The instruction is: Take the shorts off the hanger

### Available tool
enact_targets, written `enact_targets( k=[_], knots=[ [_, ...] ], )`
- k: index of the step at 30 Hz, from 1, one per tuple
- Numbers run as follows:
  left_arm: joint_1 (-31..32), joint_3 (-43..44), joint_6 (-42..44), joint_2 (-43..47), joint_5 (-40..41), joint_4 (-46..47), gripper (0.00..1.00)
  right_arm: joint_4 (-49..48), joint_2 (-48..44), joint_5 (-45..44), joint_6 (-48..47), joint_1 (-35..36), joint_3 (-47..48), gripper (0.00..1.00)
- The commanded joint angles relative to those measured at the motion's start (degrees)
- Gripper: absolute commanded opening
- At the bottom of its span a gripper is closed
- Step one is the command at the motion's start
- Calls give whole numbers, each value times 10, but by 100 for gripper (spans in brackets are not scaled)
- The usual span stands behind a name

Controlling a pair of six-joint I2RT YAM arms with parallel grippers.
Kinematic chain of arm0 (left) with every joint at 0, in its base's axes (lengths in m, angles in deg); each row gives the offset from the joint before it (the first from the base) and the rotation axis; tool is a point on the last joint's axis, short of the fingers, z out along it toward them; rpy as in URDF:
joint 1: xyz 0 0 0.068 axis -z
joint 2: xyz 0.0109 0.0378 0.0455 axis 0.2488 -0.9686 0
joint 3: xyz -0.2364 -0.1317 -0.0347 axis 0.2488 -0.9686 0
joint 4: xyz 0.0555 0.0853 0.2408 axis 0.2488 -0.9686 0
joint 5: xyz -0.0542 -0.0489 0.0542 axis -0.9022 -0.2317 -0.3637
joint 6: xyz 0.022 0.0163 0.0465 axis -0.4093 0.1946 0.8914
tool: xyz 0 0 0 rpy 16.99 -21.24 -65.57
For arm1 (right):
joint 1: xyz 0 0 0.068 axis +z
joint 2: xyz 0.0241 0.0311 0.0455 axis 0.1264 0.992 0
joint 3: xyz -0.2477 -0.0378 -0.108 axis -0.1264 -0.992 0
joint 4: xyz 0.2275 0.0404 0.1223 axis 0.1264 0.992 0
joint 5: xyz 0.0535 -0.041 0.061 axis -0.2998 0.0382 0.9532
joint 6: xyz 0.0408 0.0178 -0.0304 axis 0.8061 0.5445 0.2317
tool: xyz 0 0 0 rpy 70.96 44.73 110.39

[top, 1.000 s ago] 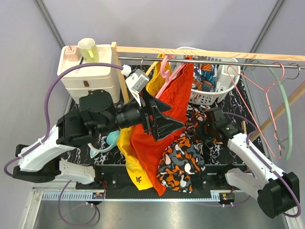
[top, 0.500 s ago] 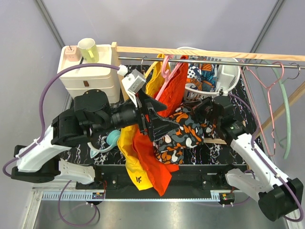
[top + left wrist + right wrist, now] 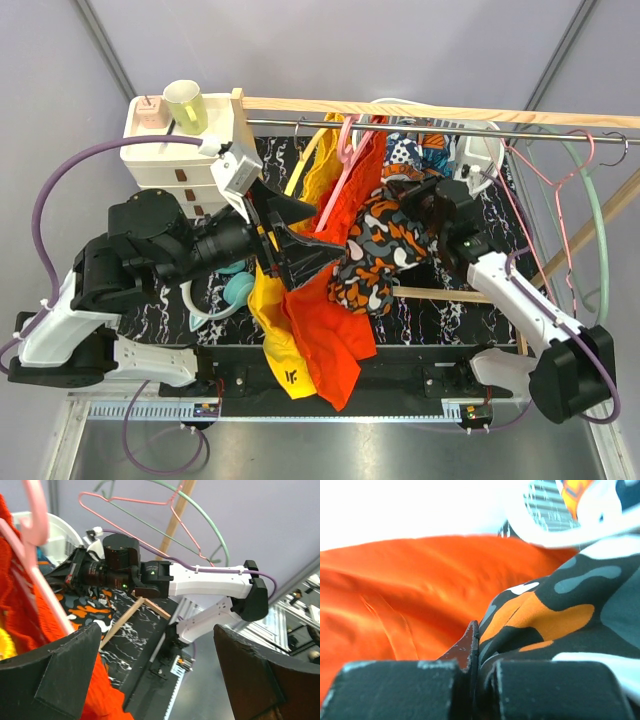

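Note:
The dark grey shorts (image 3: 375, 255) with orange and white blotches hang in a bunch from my right gripper (image 3: 418, 203), which is shut on them, raised just in front of the white basket (image 3: 478, 170). In the right wrist view the jaws (image 3: 480, 680) pinch this fabric (image 3: 560, 615). The blue/teal patterned shorts (image 3: 428, 150) lie in the basket. My left gripper (image 3: 303, 240) is open and empty, against the plain orange-red shorts (image 3: 325, 300) on the pink hanger (image 3: 347, 150). In the left wrist view its fingers (image 3: 50, 670) stand wide apart beside that cloth (image 3: 20, 605).
Plain yellow shorts (image 3: 265, 325) hang just left of the orange-red ones. A metal rail (image 3: 480, 127) and wooden bar (image 3: 420, 109) cross the back. Empty pink (image 3: 545, 230) and green (image 3: 603, 220) hangers hang at right. A white drawer unit (image 3: 165, 165) with a green cup (image 3: 187, 103) stands back left.
My right gripper has lifted the dark grey shorts up from the table's front toward the basket. My left arm has drawn back to the left, still open.

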Motion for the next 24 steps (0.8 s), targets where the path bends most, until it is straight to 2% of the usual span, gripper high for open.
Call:
enact_targets(
  k=[1, 5, 9, 19, 24],
  knots=[
    [1, 31, 50, 9, 56, -17, 98, -82, 36, -78, -53, -6, 71, 0],
    [2, 32, 80, 12, 88, -34, 98, -127, 81, -76, -89, -23, 98, 0],
    [2, 69, 122, 4, 134, -81, 99, -160, 131, -61, -90, -55, 134, 0],
    [2, 30, 152, 3, 198, -87, 99, -176, 304, 11, -103, -141, 333, 0],
    [2, 27, 176, -14, 206, -74, 99, -159, 378, 40, -110, -159, 458, 0]
  ],
)
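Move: The right hand still holds the orange-and-black patterned shorts; the white laundry basket's middle is about 16 cm ahead, 6 cm to its right and 15 cm lower. The blue patterned shorts lie in it, some 16 cm ahead of the hand, 4 cm right and 15 cm down, while the orange shorts hang about 12 cm left and 12 cm back, some 10 cm higher. From the open left hand, the pink hanger is roughly 10 cm ahead, 3 cm right and 4 cm up, the yellow hanger 10 cm ahead and 5 cm left at the same height. With its fingers kept shut on the patterned shorts, the right hand sweeps them forward over the laundry basket, some 20 cm out, gathering speed and veering about 7 cm right and 6 cm up while its fingertips tip up and swing roughly 10 degrees clockwise. Meanwhile the left hand, fingers staying wide open, shifts about 5 cm forward and 5 cm left beside the hanging orange and yellow shorts, sinks slightly near the end, and swings its fingers from pointing right to more forward, dipping them a little. ##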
